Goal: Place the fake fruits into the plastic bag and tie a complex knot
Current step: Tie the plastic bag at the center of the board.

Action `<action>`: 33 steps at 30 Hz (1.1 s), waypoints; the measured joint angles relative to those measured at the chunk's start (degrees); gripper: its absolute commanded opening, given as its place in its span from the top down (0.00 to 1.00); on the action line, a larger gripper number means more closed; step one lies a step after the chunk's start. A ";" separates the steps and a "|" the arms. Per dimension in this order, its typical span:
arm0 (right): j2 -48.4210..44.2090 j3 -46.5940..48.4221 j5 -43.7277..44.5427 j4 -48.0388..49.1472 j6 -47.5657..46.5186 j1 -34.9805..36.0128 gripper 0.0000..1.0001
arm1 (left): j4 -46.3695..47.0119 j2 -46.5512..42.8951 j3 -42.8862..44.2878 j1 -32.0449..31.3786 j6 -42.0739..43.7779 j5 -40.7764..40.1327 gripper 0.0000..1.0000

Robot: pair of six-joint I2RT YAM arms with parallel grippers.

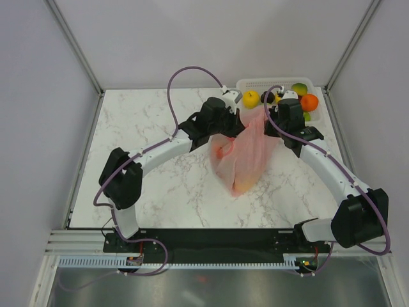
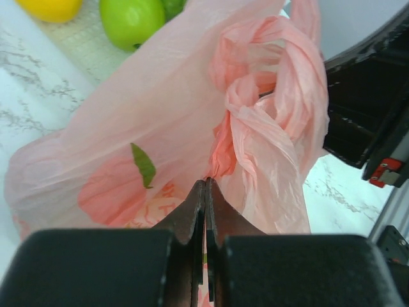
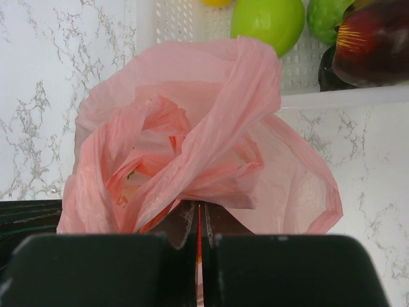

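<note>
The pink plastic bag (image 1: pixel 243 157) lies in the middle of the table, its top pulled up between my two grippers. My left gripper (image 1: pixel 238 119) is shut on a fold of the bag (image 2: pixel 160 115), the jaws pinched at the tip (image 2: pixel 206 183) just below the twisted handles (image 2: pixel 268 96). From the other side my right gripper (image 1: pixel 269 121) is shut on the bag's crumpled mouth (image 3: pixel 211 128), a pink sliver between its jaws (image 3: pixel 199 208). A reddish fruit with a green leaf (image 2: pixel 118 192) shows through the plastic. No tied knot shows.
The white lattice basket (image 1: pixel 255 83) stands at the back right, just behind the bag. It holds a yellow fruit (image 1: pixel 250 98), an orange one (image 1: pixel 309 102), a green one (image 3: pixel 267 22) and a dark purple one (image 3: pixel 374 41). The right arm's black body (image 2: pixel 364 109) is close beside my left gripper.
</note>
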 measured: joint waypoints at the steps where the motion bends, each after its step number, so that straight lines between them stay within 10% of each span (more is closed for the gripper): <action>1: -0.07 0.00 0.24 -0.07 0.00 0.00 1.00 | -0.02 -0.35 -0.48 0.00 0.09 -0.94 0.98; 22: -1.44 0.00 5.18 -0.76 1.62 -1.01 1.00 | 1.53 -5.11 -4.68 -0.04 0.50 -9.38 0.98; 26: -1.44 0.00 4.68 -0.74 1.60 -0.98 1.00 | 1.62 -5.14 -4.68 0.00 1.40 -7.37 0.58; 33: -1.44 0.00 3.61 -0.70 1.60 -0.98 1.00 | 1.29 -5.09 -4.68 0.00 2.86 -1.99 0.53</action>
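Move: Both grippers are already shut on the bag. The twisted bunch of plastic bag lies about 7 cm to the left gripper's right and 2 cm ahead; from the right gripper it is some 5 cm left and 2 cm ahead, roughly level with both. The fruit-filled bag body hangs below, some 8 cm back and 2 cm right of the left gripper. The fruit crate stands about 20 cm ahead and 18 cm right of that gripper, lower down. Draw the two grippers apart, each still pinching its strand: the left one about 3 cm left and a little up from the bunch, swinging some 10 degrees counter-clockwise, the right one 2 cm right and slightly up. Then open the left fingers to nearly half, letting go of their strand and easing back and right by 1–2 cm, while the right gripper keeps shut on the bag. ##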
